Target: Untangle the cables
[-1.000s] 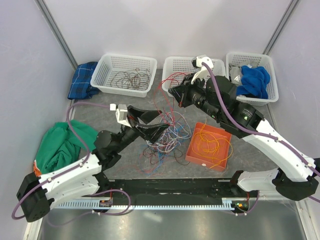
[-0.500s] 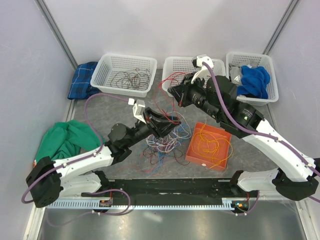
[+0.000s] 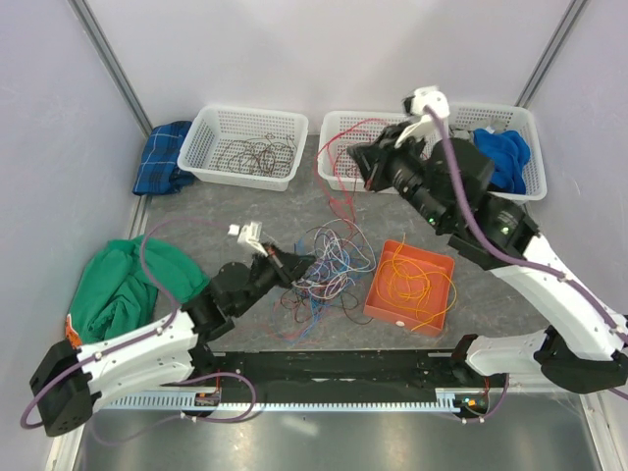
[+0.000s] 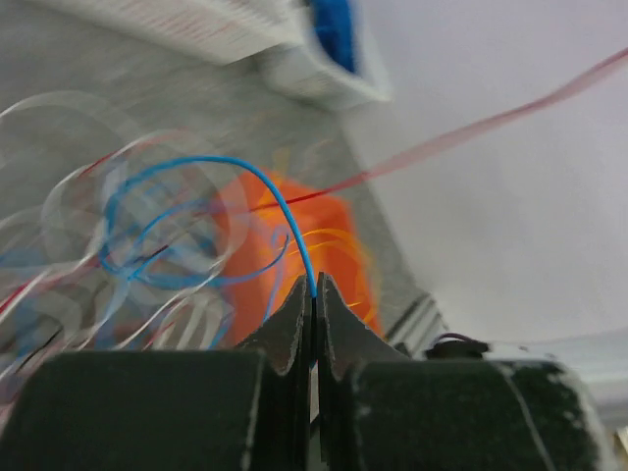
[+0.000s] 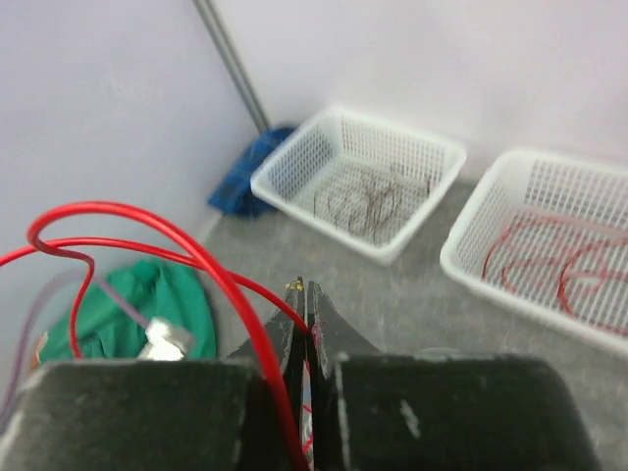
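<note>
The cables (image 3: 329, 263) lie in a many-coloured tangle on the grey table, left of the orange tray. My left gripper (image 3: 297, 265) hangs well above the tangle's left edge. In the left wrist view, the left gripper (image 4: 314, 291) is shut on a thin blue cable (image 4: 226, 169) that arcs up from its tips. My right gripper (image 3: 357, 160) hangs high in front of the middle basket. The right wrist view has the right gripper (image 5: 307, 297) shut on a red cable (image 5: 147, 218). That red cable (image 3: 320, 157) loops down towards the tangle.
Three white baskets line the back: the left one (image 3: 243, 178) holds dark cables, the middle one (image 3: 329, 132) red cables, the right one (image 3: 491, 105) a blue cloth. An orange tray (image 3: 378, 287) holds orange and yellow cables. A green cloth (image 3: 123, 285) lies at the left.
My left gripper has gone from open to shut on the blue cable and drawn back to the near left. My right arm has risen and shifted right, drawing the red cable out.
</note>
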`<act>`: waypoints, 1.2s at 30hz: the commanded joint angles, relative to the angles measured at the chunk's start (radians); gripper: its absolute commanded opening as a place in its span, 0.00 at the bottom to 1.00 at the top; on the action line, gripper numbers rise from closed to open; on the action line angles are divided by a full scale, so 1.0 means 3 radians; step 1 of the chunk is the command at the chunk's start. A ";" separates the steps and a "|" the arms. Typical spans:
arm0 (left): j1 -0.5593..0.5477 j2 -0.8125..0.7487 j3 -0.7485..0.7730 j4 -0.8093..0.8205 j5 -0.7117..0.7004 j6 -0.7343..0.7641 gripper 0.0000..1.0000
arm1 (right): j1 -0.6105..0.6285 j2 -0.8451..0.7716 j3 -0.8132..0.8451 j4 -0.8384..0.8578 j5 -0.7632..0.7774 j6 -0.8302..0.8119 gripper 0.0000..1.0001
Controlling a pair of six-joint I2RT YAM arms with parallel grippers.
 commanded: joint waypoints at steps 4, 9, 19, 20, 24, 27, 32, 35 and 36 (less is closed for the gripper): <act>0.0006 -0.0998 -0.0815 -0.1724 -0.1396 -0.1321 0.02 | 0.0012 0.0079 0.0747 0.0181 0.0393 -0.0300 0.00; 0.0006 -0.1366 -0.0995 -0.2221 -0.1458 -0.1633 0.02 | 0.0006 0.0206 0.0854 0.0258 0.0689 -0.0397 0.00; 0.0006 -0.1300 -0.1435 -0.2028 -0.1049 -0.2017 0.02 | -0.0218 0.0717 0.1268 0.0580 0.1084 -0.0735 0.00; 0.0006 -0.1306 -0.1430 -0.1992 -0.0998 -0.1987 0.02 | -0.0315 0.0850 0.1294 0.0580 0.1084 -0.0730 0.00; 0.0006 -0.1377 -0.1415 -0.1925 -0.0905 -0.1731 0.02 | -0.0668 0.1193 0.1488 0.0509 0.0921 -0.0521 0.00; 0.0006 -0.1449 -0.1379 -0.1920 -0.0839 -0.1578 0.02 | -0.0959 0.1454 0.1688 0.0432 0.0747 -0.0291 0.00; 0.0006 -0.1556 -0.1384 -0.1915 -0.0767 -0.1434 0.02 | -0.1471 0.1847 0.1862 0.0406 0.0502 0.0057 0.00; 0.0006 -0.1581 -0.1399 -0.1945 -0.0777 -0.1347 0.03 | -0.1762 0.2037 0.1867 0.0391 0.0369 0.0354 0.00; 0.0001 -0.1582 -0.1399 -0.1956 -0.0783 -0.1337 0.03 | -0.1813 0.2093 0.1862 0.0391 0.0358 0.0425 0.00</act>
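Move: The right hand, holding the red cable high, has the middle white basket about 33 cm ahead, 16 to its right and 42 below; the left basket is equally far ahead but 24 to its left; the cable tangle is almost straight beneath, 45 cm down. For the left hand, holding a blue cable, the bare table it makes for is roughly 10 cm left, 4 back and 23 below; the tangle is 8 ahead, 5 right and 22 below. Carrying the red cable in shut fingers, the right hand rises some 11 cm and drifts right, then swings about 25 cm forward to the middle basket, sinking to its first height and turning clockwise until its fingers point straight ahead. The left hand keeps the blue cable pinched and drops about 20 cm while sweeping left beside the tangle, its fingers tipping downward, then eases slightly back up. ##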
